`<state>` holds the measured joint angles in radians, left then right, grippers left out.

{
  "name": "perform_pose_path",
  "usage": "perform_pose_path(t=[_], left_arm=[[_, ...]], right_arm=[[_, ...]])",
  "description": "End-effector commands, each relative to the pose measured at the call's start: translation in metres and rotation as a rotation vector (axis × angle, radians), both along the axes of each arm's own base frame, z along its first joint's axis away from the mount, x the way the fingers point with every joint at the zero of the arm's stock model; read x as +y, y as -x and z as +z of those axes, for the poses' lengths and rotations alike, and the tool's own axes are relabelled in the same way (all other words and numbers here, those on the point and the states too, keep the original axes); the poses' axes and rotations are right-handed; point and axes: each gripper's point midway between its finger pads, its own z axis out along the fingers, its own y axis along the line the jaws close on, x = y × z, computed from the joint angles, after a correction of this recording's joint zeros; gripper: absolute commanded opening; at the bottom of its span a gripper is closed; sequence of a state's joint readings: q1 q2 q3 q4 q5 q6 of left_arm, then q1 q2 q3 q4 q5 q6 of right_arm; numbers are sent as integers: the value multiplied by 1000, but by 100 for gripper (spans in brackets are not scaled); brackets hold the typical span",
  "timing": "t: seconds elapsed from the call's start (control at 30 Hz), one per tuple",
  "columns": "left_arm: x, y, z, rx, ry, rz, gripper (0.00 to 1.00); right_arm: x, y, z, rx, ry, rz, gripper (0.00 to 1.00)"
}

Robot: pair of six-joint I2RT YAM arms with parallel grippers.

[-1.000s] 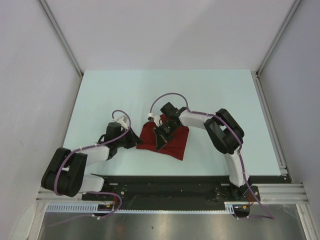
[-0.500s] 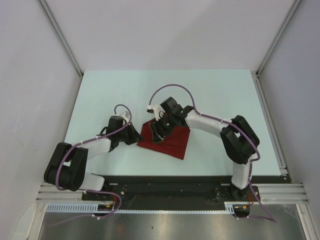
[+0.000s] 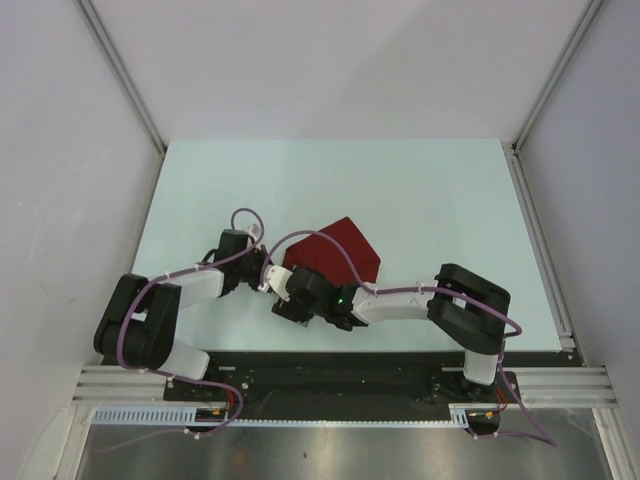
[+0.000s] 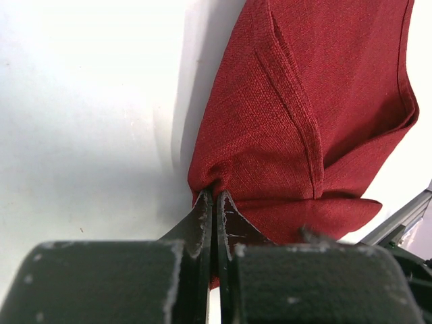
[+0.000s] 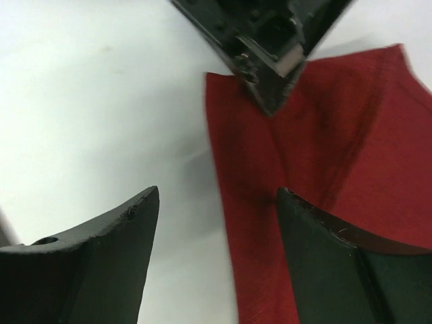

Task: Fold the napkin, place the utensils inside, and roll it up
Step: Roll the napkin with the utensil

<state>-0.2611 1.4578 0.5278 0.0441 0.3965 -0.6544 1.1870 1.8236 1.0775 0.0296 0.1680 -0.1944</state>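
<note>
The dark red napkin lies partly folded on the table, its far corner pointing away from the arms. My left gripper is shut on the napkin's left corner, and in the left wrist view the cloth bunches where the closed gripper pinches it. My right gripper hangs low just in front of that corner, open. In the right wrist view it straddles the napkin's left edge with nothing gripped, and the left gripper's tip shows beyond. The utensils are out of view.
The pale table ends at a metal rail on the right and a black base strip at the near edge. Both grippers lie low and close together at the near left of the napkin.
My right gripper let go of the napkin, opened wide and swung from over the cloth to the near left. My left gripper closed on the napkin's corner. The napkin's far corner came into view.
</note>
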Motion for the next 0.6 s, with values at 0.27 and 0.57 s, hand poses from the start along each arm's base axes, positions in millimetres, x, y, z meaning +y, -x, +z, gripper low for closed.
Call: perform_pose_path(t=[0.27, 0.57], left_arm=[[3, -10, 7, -10, 9, 0, 0], [1, -13, 12, -24, 35, -11, 0]], right_arm=[[-16, -34, -10, -278, 93, -168, 70], [-43, -25, -29, -149, 128, -171, 37]])
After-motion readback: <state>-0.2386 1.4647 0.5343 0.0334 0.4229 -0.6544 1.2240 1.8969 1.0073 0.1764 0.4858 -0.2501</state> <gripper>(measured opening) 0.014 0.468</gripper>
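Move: The rolled near edge of the napkin, which the right hand goes for, runs about 3 cm ahead of that hand, 3 cm to its right and 3 cm below. The pinched corner, in the left fingers, lies some 6 cm ahead and 5 cm left of the right hand, and the open napkin flap about 12 cm ahead and 10 cm right. From the left hand the rolled edge is roughly 3 cm back and 8 cm to its right. With the left fingers still shut on the napkin's corner and holding it almost still, the right hand reaches forward about 3 cm, then swings to the right about as far while sinking some 2 cm onto the rolled near edge. Its wrist tips the fingertips outward and turns clockwise by roughly 10 degrees as the fingers straddle the roll and narrow to about half open, coming up close against both sides. ##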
